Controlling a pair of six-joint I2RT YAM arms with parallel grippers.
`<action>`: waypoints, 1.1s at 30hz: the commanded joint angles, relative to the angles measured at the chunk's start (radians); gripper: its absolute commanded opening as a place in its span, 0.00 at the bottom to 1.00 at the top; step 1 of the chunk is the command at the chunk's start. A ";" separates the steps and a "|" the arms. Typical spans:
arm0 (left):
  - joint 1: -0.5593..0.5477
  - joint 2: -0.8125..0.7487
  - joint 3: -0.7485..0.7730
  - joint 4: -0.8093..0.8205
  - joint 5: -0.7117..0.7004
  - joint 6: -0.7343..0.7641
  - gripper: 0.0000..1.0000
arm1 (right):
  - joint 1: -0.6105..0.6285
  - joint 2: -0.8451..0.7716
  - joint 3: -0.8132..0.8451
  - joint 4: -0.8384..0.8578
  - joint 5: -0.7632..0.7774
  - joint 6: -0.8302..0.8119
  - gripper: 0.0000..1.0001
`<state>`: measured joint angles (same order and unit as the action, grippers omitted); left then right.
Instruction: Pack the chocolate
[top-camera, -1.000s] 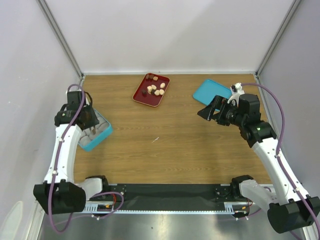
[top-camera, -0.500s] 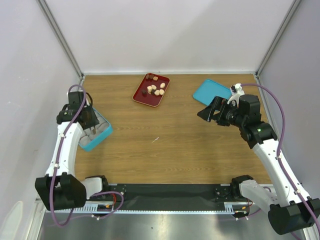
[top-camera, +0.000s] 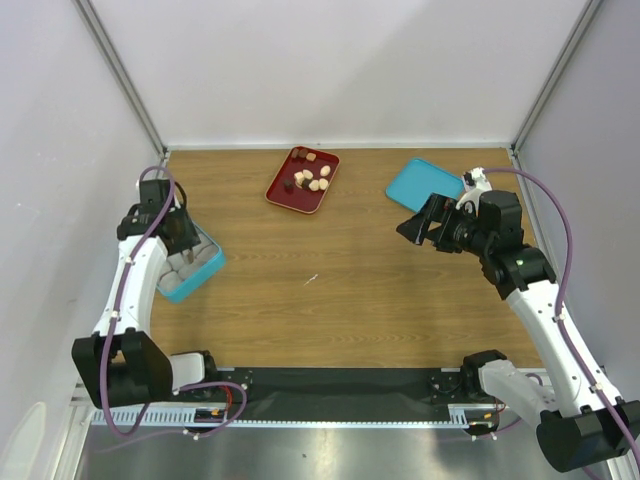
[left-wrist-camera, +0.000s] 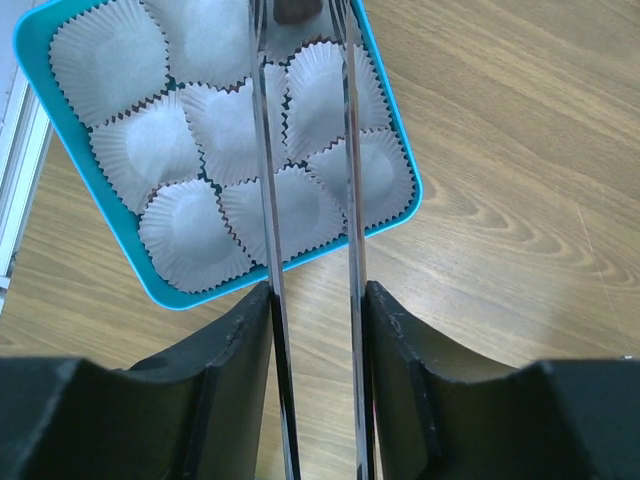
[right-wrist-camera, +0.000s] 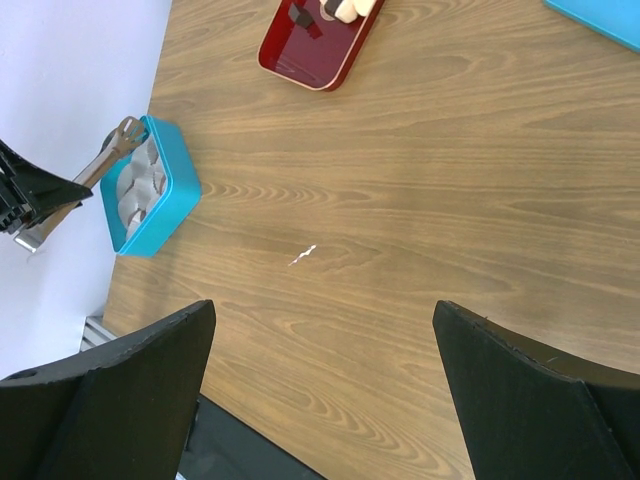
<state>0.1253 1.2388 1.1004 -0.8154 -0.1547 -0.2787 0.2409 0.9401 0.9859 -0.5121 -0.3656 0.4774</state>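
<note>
Several small chocolates (top-camera: 313, 179), dark brown and pale, lie in the red tray (top-camera: 283, 194) at the back; its near end shows in the right wrist view (right-wrist-camera: 300, 62). My left gripper (top-camera: 176, 237) (left-wrist-camera: 318, 300) is shut on metal tongs (left-wrist-camera: 266, 200). The tong tips are open around one dark brown chocolate (left-wrist-camera: 296, 10) in a far cup of the teal box (left-wrist-camera: 395, 225) (top-camera: 205, 271), which is lined with white paper cups (left-wrist-camera: 190, 235). My right gripper (top-camera: 424, 223) (right-wrist-camera: 322, 310) is open and empty, hovering over bare wood at the right.
A teal lid (top-camera: 424, 183) lies at the back right beside my right gripper. A small white scrap (top-camera: 311, 279) (right-wrist-camera: 303, 255) lies mid-table. White walls enclose the table on three sides; the box sits close to the left wall.
My left wrist has shifted slightly towards the back over the teal box, tongs still held. The right arm has barely moved.
</note>
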 joint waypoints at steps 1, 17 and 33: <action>0.011 -0.004 0.003 0.041 -0.011 0.013 0.47 | 0.006 -0.021 0.030 0.004 0.016 -0.020 0.99; 0.001 -0.056 0.174 -0.041 0.047 0.033 0.47 | 0.008 -0.030 0.028 -0.003 0.030 -0.020 0.99; -0.426 0.195 0.340 0.088 0.052 -0.048 0.46 | 0.009 -0.004 0.040 -0.009 0.080 -0.003 0.99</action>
<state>-0.2569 1.3788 1.3888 -0.8001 -0.1162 -0.2886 0.2447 0.9321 0.9859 -0.5274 -0.3042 0.4702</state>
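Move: The left hand holds the metal tongs about 16 cm above the table. The dark chocolate in the red tray is some 29 cm ahead and 21 cm to the right, about 14 cm lower; the pale chocolates lie roughly 7 cm to the right of it. The blue box's middle is about 3 cm ahead of this hand and 7 cm left; the placed chocolate in it is 10 cm ahead, 6 left. From the right hand, that dark chocolate lies about 33 cm ahead, 31 left. Up first, about 8 cm, the left hand draws the open tongs' tips out of the blue box. It then sweeps right some 14 cm with about 6 cm forward, towards the red tray, beginning to sink again near the end. The wrist swings clockwise by around 25 degrees, the tips lifting slightly, and the fingers keep their hold. ##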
